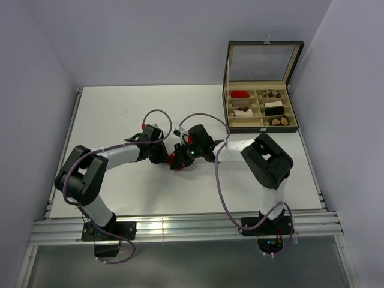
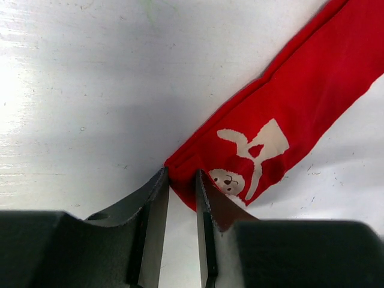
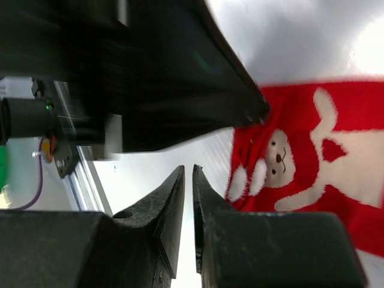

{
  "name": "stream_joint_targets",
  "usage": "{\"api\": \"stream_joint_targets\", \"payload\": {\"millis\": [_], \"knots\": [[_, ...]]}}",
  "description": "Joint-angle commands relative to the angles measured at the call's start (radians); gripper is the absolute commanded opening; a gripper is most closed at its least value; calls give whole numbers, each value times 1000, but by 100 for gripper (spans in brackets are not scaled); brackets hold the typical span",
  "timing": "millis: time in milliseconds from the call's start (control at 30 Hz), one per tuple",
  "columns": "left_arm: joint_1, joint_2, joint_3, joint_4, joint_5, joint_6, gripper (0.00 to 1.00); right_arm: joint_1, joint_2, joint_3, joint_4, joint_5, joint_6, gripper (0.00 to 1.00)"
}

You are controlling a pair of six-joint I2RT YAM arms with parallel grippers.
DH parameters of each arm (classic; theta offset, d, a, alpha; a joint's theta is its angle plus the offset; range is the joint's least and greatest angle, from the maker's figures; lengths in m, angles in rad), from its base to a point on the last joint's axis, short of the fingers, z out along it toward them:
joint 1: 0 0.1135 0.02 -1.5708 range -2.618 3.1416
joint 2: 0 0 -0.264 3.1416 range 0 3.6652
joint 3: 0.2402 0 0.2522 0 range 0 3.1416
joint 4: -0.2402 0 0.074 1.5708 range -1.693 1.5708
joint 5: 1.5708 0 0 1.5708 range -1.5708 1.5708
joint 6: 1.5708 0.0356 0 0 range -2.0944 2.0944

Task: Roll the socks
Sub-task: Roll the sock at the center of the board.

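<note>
A red sock (image 2: pixel 300 102) with a white rabbit mark lies flat on the white table, running up to the right in the left wrist view. My left gripper (image 2: pixel 180 180) is shut on the sock's near end, and red fabric fills the space between its tips. My right gripper (image 3: pixel 187 174) stands just beside the same end (image 3: pixel 288 108). Its jaws are a narrow slit apart with only bare table between them. From above, both grippers meet over the sock (image 1: pixel 175 161) at mid-table. The left gripper's dark finger (image 3: pixel 180 72) crosses the top of the right wrist view.
An open compartment box (image 1: pixel 259 127) stands at the back right with its lid up. It holds rolled bundles, among them a red one (image 1: pixel 240 94) and brown-patterned ones (image 1: pixel 273 94). The table's metal rail (image 1: pixel 180 228) runs along the near edge.
</note>
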Motion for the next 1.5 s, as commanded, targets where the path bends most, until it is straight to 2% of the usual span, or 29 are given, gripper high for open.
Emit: {"api": "stream_joint_targets", "payload": {"millis": [0,167,300,467,533,600,767,900,1000,1467], "knots": [[-7,57,-21,-112,-55,53,29,-14,51,-34,129,-93,64,17],[-7,62,-15,-113,-55,56,28,-100,86,-91,233,-139,161,17],[-7,71,-9,-113,-55,59,28,-137,100,-108,230,-162,192,17],[-7,77,3,-116,-55,59,28,-140,16,-99,114,-139,89,20],[-7,80,12,-119,-55,61,28,-131,-59,-98,68,-97,29,22],[-7,83,23,-122,-55,61,28,-107,-108,-111,17,9,-55,27],[-7,92,42,-132,-55,67,28,-64,-223,-174,48,212,-144,44],[-7,100,55,-133,-55,68,28,10,-214,-138,8,368,-215,45],[-7,104,62,-133,-55,68,28,54,-182,-115,6,420,-233,45],[-7,95,57,-127,-55,73,27,98,-95,-48,5,497,-263,45]]}}
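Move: My left fingers already pinch the left corner of the red sock's folded end; the fold's middle lies about 2 cm right and 1 cm back from them, practically level. From my right hand that fold's middle is some 3 cm ahead, 1 cm left and 4 cm below. The end's near corner sits about 2 cm ahead and 2 cm right, the toe end roughly 15 cm ahead and 10 cm right, both 4–5 cm below. I keep the sock's corner pinched with my left hand, easing it forward about 1 cm. My right hand dips beside the fold with its fingers nearly shut, swinging about 4 cm right, then rises about 6 cm while opening, and comes forward and down again; the wrist turns some 30 degrees, pointing the spread fingers more steeply down by the end's near corner. ##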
